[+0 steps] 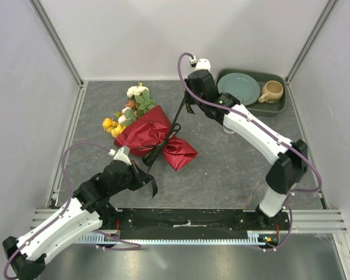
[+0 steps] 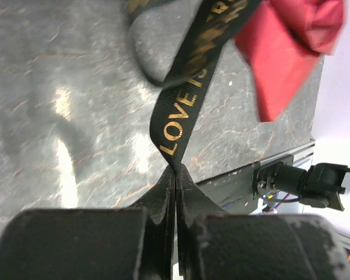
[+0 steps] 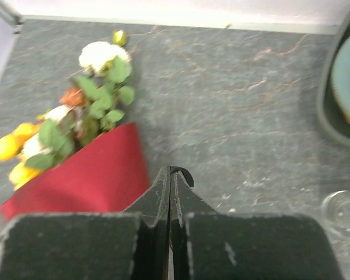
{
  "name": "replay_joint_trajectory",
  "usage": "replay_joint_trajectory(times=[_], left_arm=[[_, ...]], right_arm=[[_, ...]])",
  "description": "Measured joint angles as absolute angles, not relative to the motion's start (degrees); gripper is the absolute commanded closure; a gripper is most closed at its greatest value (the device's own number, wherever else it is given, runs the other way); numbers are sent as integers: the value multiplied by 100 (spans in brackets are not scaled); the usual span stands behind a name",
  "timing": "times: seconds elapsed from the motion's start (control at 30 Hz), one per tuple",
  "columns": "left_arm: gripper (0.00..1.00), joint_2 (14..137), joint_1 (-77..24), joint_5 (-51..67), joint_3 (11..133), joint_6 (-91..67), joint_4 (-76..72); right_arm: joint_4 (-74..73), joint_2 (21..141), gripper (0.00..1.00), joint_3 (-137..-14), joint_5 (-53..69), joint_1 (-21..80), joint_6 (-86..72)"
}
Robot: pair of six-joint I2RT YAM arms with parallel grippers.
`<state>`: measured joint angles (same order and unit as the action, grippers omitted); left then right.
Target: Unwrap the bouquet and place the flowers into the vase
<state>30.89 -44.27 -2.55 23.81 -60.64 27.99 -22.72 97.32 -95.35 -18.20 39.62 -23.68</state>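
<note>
The bouquet (image 1: 154, 137) lies on the grey table, its dark red wrapping (image 3: 87, 175) pointing toward the arms. The flowers (image 1: 134, 105), yellow, white and rust among green leaves (image 3: 99, 102), stick out at its far end. A black ribbon (image 1: 174, 129) with gold lettering (image 2: 184, 108) is stretched between both grippers. My left gripper (image 1: 146, 171) (image 2: 175, 169) is shut on its near end. My right gripper (image 1: 188, 104) (image 3: 175, 170) is shut on its far end, of which a small black loop shows at the tips. The clear vase (image 3: 341, 210) stands just right of my right gripper.
A dark green tray (image 1: 280, 108) at the back right holds a teal plate (image 1: 239, 87) and a beige mug (image 1: 272, 91). Metal frame rails run along the table's left, right and near edges. White walls enclose the space.
</note>
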Motion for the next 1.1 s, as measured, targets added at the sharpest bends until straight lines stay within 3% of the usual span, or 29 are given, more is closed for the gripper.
replay_joint_trajectory(times=[0.27, 0.6, 0.87, 1.1], left_arm=[[98, 2018, -4427, -558, 3214, -6217, 4995], [98, 1861, -4438, -1680, 5546, -6302, 6954], [98, 1859, -4447, -3022, 7406, -6208, 7526], [98, 2025, -4534, -3470, 7968, -5881, 7664]], right_arm=[[-2231, 10973, 100, -10481, -2429, 3677, -1636], [-2185, 11817, 100, -11236, -2862, 3575, -1184], [-2185, 11837, 100, -11417, -3094, 3570, -1066], [-2191, 11762, 100, -11677, -3079, 3570, -1070]])
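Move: Beyond the shut left fingers, which already hold one ribbon tail, the bow's knot lies about 19 cm ahead, 8 cm right and 7 cm lower; the yellow roses are about 25 cm ahead and 18 cm left. From the right hand, gripping the other tail, the knot is some 8 cm back, 6 cm left and 24 cm below; the vase stands level with it and 20 cm right, the plate 16 cm ahead and 26 cm right. Drawing its ribbon tail away from the knot, the left hand first slips back and left, then climbs steeply up and left, about 30 cm in all, fingers tipping up and turning counter-clockwise some 25 degrees. The right hand pulls its tail forward about 10 cm, dipping 5 cm before rising again, and rolls its left side down. Both keep their grip. ##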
